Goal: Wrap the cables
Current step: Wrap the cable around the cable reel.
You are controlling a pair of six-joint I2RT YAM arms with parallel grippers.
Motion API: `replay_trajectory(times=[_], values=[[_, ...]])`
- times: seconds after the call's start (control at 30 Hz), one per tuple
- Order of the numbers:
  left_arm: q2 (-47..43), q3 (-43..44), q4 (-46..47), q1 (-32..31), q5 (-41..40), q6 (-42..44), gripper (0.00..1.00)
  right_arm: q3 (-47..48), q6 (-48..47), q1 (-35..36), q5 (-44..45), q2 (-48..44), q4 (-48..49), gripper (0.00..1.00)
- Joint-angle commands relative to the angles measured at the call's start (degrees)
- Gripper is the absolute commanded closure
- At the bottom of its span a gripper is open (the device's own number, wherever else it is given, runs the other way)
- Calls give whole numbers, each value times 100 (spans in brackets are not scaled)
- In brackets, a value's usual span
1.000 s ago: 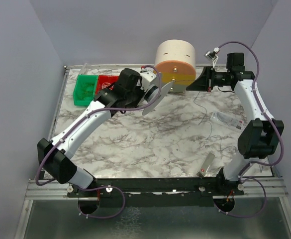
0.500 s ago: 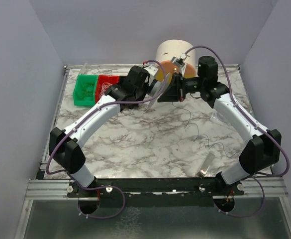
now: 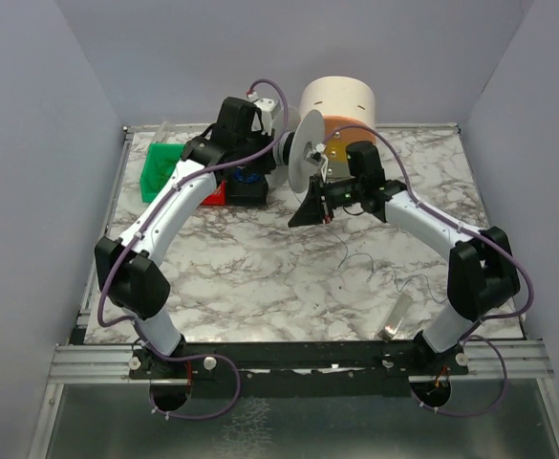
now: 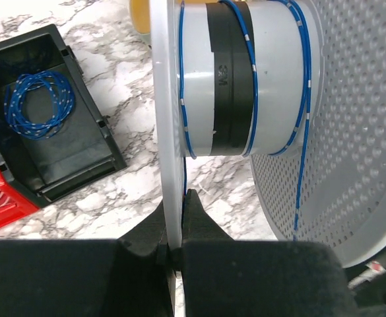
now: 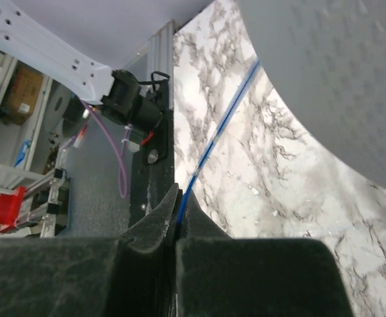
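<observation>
A white spool (image 3: 308, 153) hangs above the back of the table, and my left gripper (image 3: 284, 148) is shut on its thin flange (image 4: 166, 99). The cable (image 4: 300, 119), a thin blue wire, lies in a few turns around the spool's white and black core (image 4: 245, 79). My right gripper (image 3: 303, 215) sits just below the spool. Its jaws (image 5: 179, 191) are shut on the cable (image 5: 212, 142), which runs taut up to the perforated flange. The loose rest of the cable (image 3: 351, 256) squiggles over the marble, dark in the top view.
A beige and orange cylinder (image 3: 336, 100) stands at the back behind the spool. Green bin (image 3: 160, 172), red bin (image 3: 212, 191) and black bin (image 4: 47, 112) with a blue coil (image 4: 37, 105) sit at the back left. A clear plastic piece (image 3: 397, 316) lies near the front edge.
The right gripper has swept from the back right to just below the spool, dragging the cable leftward. The left arm has pulled back and turned the spool more upright.
</observation>
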Motion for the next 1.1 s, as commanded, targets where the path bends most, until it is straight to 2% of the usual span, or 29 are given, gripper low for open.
replay_trajectory(times=[0.0, 0.2, 0.37, 0.63, 0.73, 0.9, 1.07], values=[[-200, 338, 552, 403, 1279, -604, 100, -408, -392, 54, 486, -37, 322, 99], [-580, 68, 928, 660, 2132, -831, 100, -1269, -120, -137, 1304, -474, 1268, 100], [-907, -179, 827, 685, 2510, -369, 100, -1491, 355, -812, 1594, -677, 1637, 100], [-1300, -651, 201, 677, 2853, 770, 100, -1065, 379, -1849, 682, -607, 1472, 100], [-1411, -771, -96, 672, 2682, 1409, 100, -486, -204, -2039, 327, -541, 560, 100], [-1614, -915, -304, 579, 2136, 2218, 100, 1140, -2277, -2155, -297, -174, -2395, 99], [-1646, -967, -245, 165, 989, 2531, 100, 2627, -4299, -2154, -838, 456, -5480, 100]])
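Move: The right hand, pinching the blue cable, has the reel's middle about 15 cm straight ahead and roughly level with it; the drawer cabinet stands about 25 cm ahead, 10 cm to its right and 12 cm lower. The left hand grips the reel's left flange by the rim, with the reel's middle some 5 cm ahead, 4 cm right and 4 cm below. From the left hand, the black box lies about 3 cm ahead, 6 cm left and 21 cm down. Still pinching the blue cable, the right hand dips about 6 cm on the reel's near side, swings right and forward some 15 cm towards the drawer cabinet, then climbs well above its starting height. The left hand keeps its grip on the flange rim, lifts the reel, then draws it back and eases partly down again, turning about 25 degrees clockwise. ##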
